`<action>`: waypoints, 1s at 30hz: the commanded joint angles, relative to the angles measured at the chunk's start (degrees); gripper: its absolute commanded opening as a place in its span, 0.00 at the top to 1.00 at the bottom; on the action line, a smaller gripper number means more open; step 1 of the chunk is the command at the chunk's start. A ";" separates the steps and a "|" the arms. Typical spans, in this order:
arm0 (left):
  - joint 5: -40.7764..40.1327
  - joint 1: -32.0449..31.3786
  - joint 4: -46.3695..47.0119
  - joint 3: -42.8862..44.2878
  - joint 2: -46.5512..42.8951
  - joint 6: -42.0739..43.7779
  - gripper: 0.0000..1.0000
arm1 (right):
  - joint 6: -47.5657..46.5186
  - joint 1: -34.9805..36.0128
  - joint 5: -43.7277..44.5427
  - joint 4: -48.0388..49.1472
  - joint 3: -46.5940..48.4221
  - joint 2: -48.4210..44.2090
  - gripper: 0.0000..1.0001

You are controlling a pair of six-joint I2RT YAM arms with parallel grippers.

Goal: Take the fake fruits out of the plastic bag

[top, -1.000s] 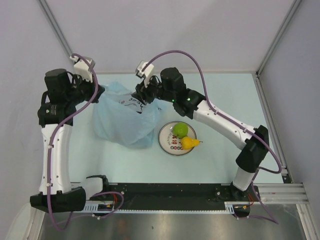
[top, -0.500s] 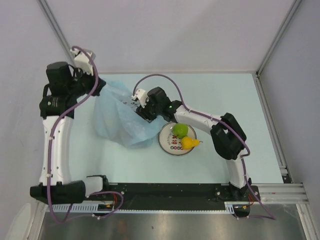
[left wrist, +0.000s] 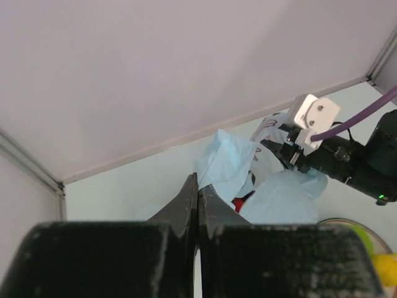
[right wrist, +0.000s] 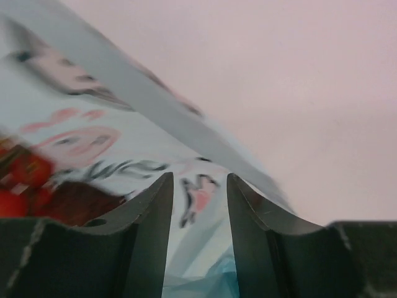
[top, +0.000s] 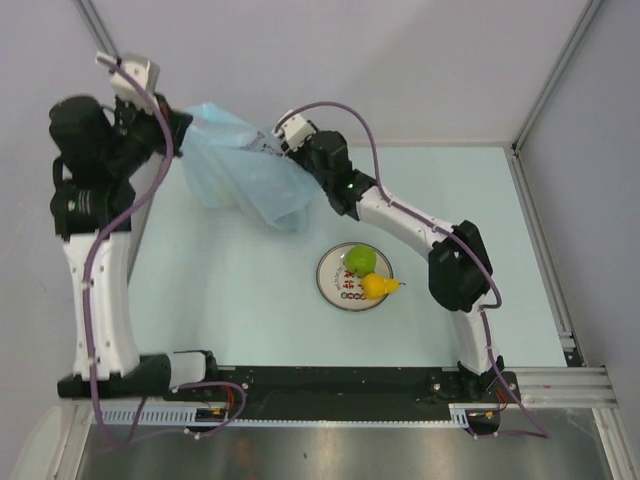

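The light-blue plastic bag [top: 240, 165] hangs lifted at the back left of the table. My left gripper [top: 185, 122] is shut on the bag's left edge and holds it up; in the left wrist view its jaws [left wrist: 198, 183] are closed at the bag's rim [left wrist: 229, 162]. My right gripper [top: 287, 150] is at the bag's right side, its jaws [right wrist: 198, 183] apart, with printed bag film [right wrist: 124, 155] between them. Something red [left wrist: 240, 202] shows inside the bag, and red berries [right wrist: 18, 186] show through the film. A green apple [top: 360, 260] and a yellow fruit [top: 376, 287] lie on the plate.
The round white plate [top: 335, 285] with red lettering sits mid-table, in front of the right forearm. The back wall stands close behind the bag. Metal frame posts run along the left and right sides.
The left gripper has risen, the right one has come down, and both have moved toward the back wall. The bag has been lifted off the table with the left gripper and now hangs higher and further left.
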 commanded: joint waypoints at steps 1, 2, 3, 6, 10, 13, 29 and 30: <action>-0.34 0.24 1.19 -17.82 -16.09 10.87 1.00 | -6.22 9.31 2.99 3.29 -11.81 -5.23 0.55; -1.21 0.24 0.48 -23.00 -19.52 13.00 1.00 | -6.48 10.46 3.07 3.47 -14.57 -6.19 0.55; -2.09 0.33 -1.35 -32.89 -24.86 15.02 1.00 | -5.79 12.91 2.64 3.39 -17.90 -7.77 0.55; -4.91 0.24 -4.60 -47.86 -33.84 20.30 1.00 | -0.43 16.17 -1.75 -1.61 -25.83 -9.45 0.55; -7.20 0.24 -7.95 -55.04 -37.30 21.10 1.00 | 2.56 18.38 -5.09 -4.35 -29.18 -9.63 0.55; -9.13 0.33 -9.19 -56.01 -37.74 19.88 1.00 | 2.83 18.91 -4.57 -2.33 -28.57 -9.37 0.53; -9.49 0.24 -11.39 -52.24 -39.15 16.27 1.00 | 14.87 15.40 -16.00 -10.24 -2.65 -0.07 0.54; -9.40 0.24 -11.30 -51.89 -38.72 15.84 1.00 | 14.61 14.87 -14.43 -9.89 -1.51 3.08 0.54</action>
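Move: Out in front of the left hand, the red fruits hang in the raised bag, about 12 cm ahead of it, 8 cm to its right and nearly 30 cm lower. From the right hand they are some 4 cm back, 9 cm left and 8 cm below. The plate sits roughly 24 cm back, 11 cm right and 28 cm below the right hand, with the green apple near its middle, about 21 cm back and 12 cm right. Swinging the raised bag down and back towards the table, the left hand stays shut on its corner, dropping about 25 cm and drawing back 15 while its fingers tip down. The right hand sweeps some 20 cm back and down, turning counter-clockwise, then climbs about 14 cm and shifts left over the bag, fingers staying half open. ##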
